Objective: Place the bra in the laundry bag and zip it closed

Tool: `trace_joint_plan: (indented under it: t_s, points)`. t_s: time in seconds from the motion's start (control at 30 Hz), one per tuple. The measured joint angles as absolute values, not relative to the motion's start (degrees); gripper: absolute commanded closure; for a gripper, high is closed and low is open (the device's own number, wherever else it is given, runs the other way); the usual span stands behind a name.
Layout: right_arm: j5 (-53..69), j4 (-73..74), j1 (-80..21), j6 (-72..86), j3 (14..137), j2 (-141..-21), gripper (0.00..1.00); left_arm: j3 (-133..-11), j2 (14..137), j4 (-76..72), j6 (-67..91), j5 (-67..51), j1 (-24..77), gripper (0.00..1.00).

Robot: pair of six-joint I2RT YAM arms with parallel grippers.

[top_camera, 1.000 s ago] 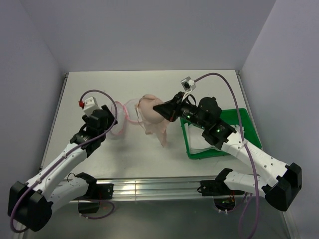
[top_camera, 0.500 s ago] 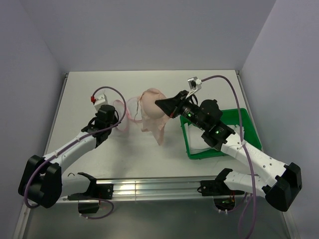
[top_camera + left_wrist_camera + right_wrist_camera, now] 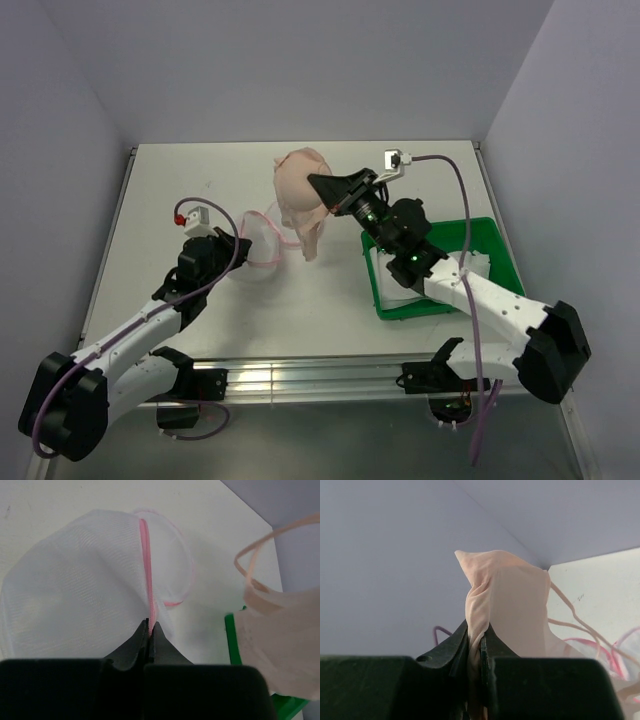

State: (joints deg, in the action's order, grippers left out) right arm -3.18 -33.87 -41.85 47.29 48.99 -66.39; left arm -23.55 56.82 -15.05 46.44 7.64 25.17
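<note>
The bra [image 3: 298, 196], pale peach with dangling straps, hangs in the air above the back middle of the table. My right gripper [image 3: 314, 181] is shut on a fold of the bra [image 3: 506, 592], which bunches between its fingers [image 3: 479, 632]. The laundry bag [image 3: 256, 236], white mesh with pink trim, lies open on the table just left of the hanging bra. My left gripper [image 3: 236, 246] is shut on the pink rim where the two halves of the bag [image 3: 75, 590] meet, its fingertips [image 3: 151, 625] pinching the trim. The bra [image 3: 282, 630] hangs to the right of the bag.
A green rectangular tray [image 3: 494, 234] with a white sheet inside stands at the right, under my right arm; its corner [image 3: 231, 632] shows beside the bag. Grey walls close the table at the back and sides.
My left gripper has closed on the bag's pink rim and its arm has shifted. My right gripper has lifted the bra higher and carried it towards the back.
</note>
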Motion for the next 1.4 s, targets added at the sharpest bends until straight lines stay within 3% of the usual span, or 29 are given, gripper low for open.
trace_joint_plan:
  t_s: [0.4, 0.9, 1.4]
  points:
    - [-11.29, -47.33, -49.21, 54.43, 54.59, -91.66, 1.0, -16.91, 55.11, -19.86, 48.86, 6.79, 25.15, 1.0]
    - [-17.23, -50.46, -52.8, 57.19, 62.83, -93.08, 1.0, -15.07, 50.35, -18.92, 48.77, 8.05, 25.15, 1.0]
    - [-18.26, -54.48, -53.49, 58.54, 48.21, -96.38, 1.0, -12.71, 49.17, -17.72, 48.75, 9.58, 24.82, 1.0]
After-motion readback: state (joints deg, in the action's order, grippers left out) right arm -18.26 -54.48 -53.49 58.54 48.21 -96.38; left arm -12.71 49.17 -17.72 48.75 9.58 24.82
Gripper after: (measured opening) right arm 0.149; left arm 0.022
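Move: The right hand holds the bra, which hangs just below and left of its fingers. The laundry bag's mouth lies about 13 cm to that hand's left, 6 cm ahead and some 28 cm below; the round bag flap is 7 cm farther out than the mouth and 8 cm lower. From the left hand, already pinching the pink rim, the mouth's middle is roughly 5 cm ahead, 3 cm right and 4 cm below. The right hand keeps its pinch on the bra and swings it left about 10 cm, with a little forward, while dipping over the bag; it then lifts most of that dip back before dropping steeply towards the mouth to end some 14 cm below its start, the fingers tipping down about 15 degrees. The left hand keeps the pink rim pinched and eases down, back and slightly left by a few centimetres, giving under the bra rather than letting go. ##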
